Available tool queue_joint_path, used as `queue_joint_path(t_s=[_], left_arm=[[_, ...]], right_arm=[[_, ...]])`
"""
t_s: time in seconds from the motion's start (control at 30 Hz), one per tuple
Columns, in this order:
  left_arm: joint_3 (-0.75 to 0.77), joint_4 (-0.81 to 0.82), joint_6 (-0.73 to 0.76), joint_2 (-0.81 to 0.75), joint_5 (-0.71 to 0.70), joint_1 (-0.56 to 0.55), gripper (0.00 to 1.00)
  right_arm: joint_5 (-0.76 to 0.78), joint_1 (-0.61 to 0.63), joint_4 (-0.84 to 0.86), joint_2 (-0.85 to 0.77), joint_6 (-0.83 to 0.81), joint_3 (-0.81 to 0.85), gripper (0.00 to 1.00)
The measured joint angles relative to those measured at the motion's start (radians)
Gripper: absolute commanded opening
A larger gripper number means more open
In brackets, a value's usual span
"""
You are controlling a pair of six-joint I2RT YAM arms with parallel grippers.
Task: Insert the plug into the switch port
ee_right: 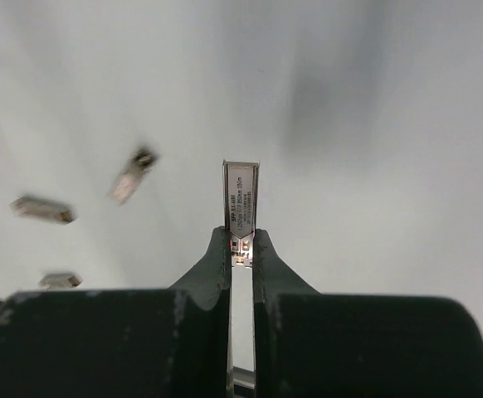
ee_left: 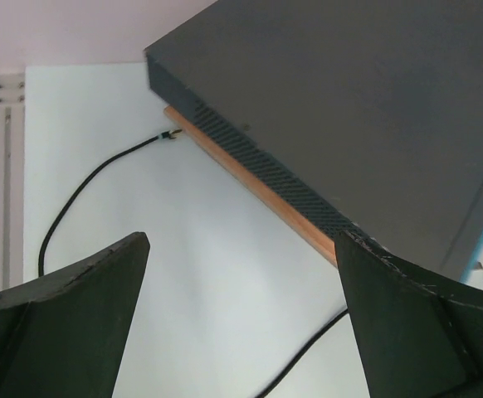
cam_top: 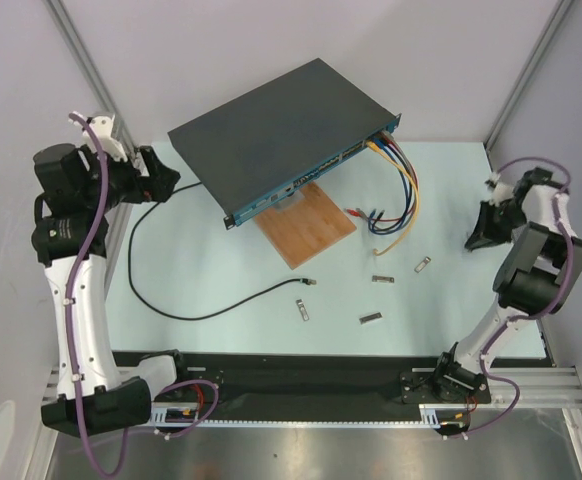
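Note:
The big dark-grey switch box [cam_top: 271, 125] lies tilted at the back, its narrow blue face with the row of ports [cam_top: 311, 178] turned toward the table. A long thin black cable [cam_top: 201, 312] curves over the mat; its pale plug tip [cam_top: 309, 283] lies free in front of the box. My left gripper [cam_top: 161, 178] is open and empty by the box's left corner; its wrist view shows the box [ee_left: 374, 108] and the cable [ee_left: 84, 186] between spread fingers [ee_left: 241, 240]. My right gripper [cam_top: 486, 228], at the far right, is shut on a small silver metal stick [ee_right: 241, 195].
A wooden board [cam_top: 306, 225] lies under the box's front edge. Yellow, blue and red cables [cam_top: 403, 190] hang from ports at the right. Several silver sticks lie on the mat [cam_top: 302, 310] [cam_top: 370, 318] [cam_top: 423, 265]. Frame posts stand at the back corners.

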Motion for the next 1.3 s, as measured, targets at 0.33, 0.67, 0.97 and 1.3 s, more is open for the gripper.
queue_joint_path(t_s=[0.33, 0.67, 0.97, 1.3], left_arm=[[0.014, 0.066, 0.296, -0.092, 0.213, -0.192, 1.00], [-0.051, 0.019, 0.744, -0.154, 0.227, -0.703, 0.91], [-0.163, -0.008, 1.058, -0.059, 0.026, -1.173, 0.78], [-0.258, 0.042, 1.129, -0.010, -0.110, -1.333, 0.66]], right_arm=[[-0.498, 0.131, -0.289, -0.294, -0.241, 0.346, 0.00], [-0.660, 0.579, -0.372, -0.381, -0.332, 0.172, 0.00], [-0.684, 0.903, -0.381, -0.379, -0.273, 0.143, 0.00], [-0.730, 1.009, -0.371, -0.362, -0.195, 0.143, 0.00]])
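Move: The right hand already grips the metal plug just above the table. The left hand hangs empty, with the plug about 71 cm to its right, about level fore and aft, and 32 cm lower. From the right hand, the meeting spot is some 37 cm left, 18 cm back and 21 cm up. The loose cable end is 42 cm left, 6 cm back and 5 cm down; the nearest loose module is 10 cm left, 1 cm back and 5 cm down. The switch's middle is roughly 47 cm left, 25 cm ahead and 8 cm up. Still pinching the plug, the right hand lifts steeply, then sweeps left some 37 cm and back, swinging its fingers from downward to point left. The left hand goes right about 30 cm and back 20 cm to meet it, rising then sinking, turning clockwise until its fingers face right; they narrow to about two thirds open. ##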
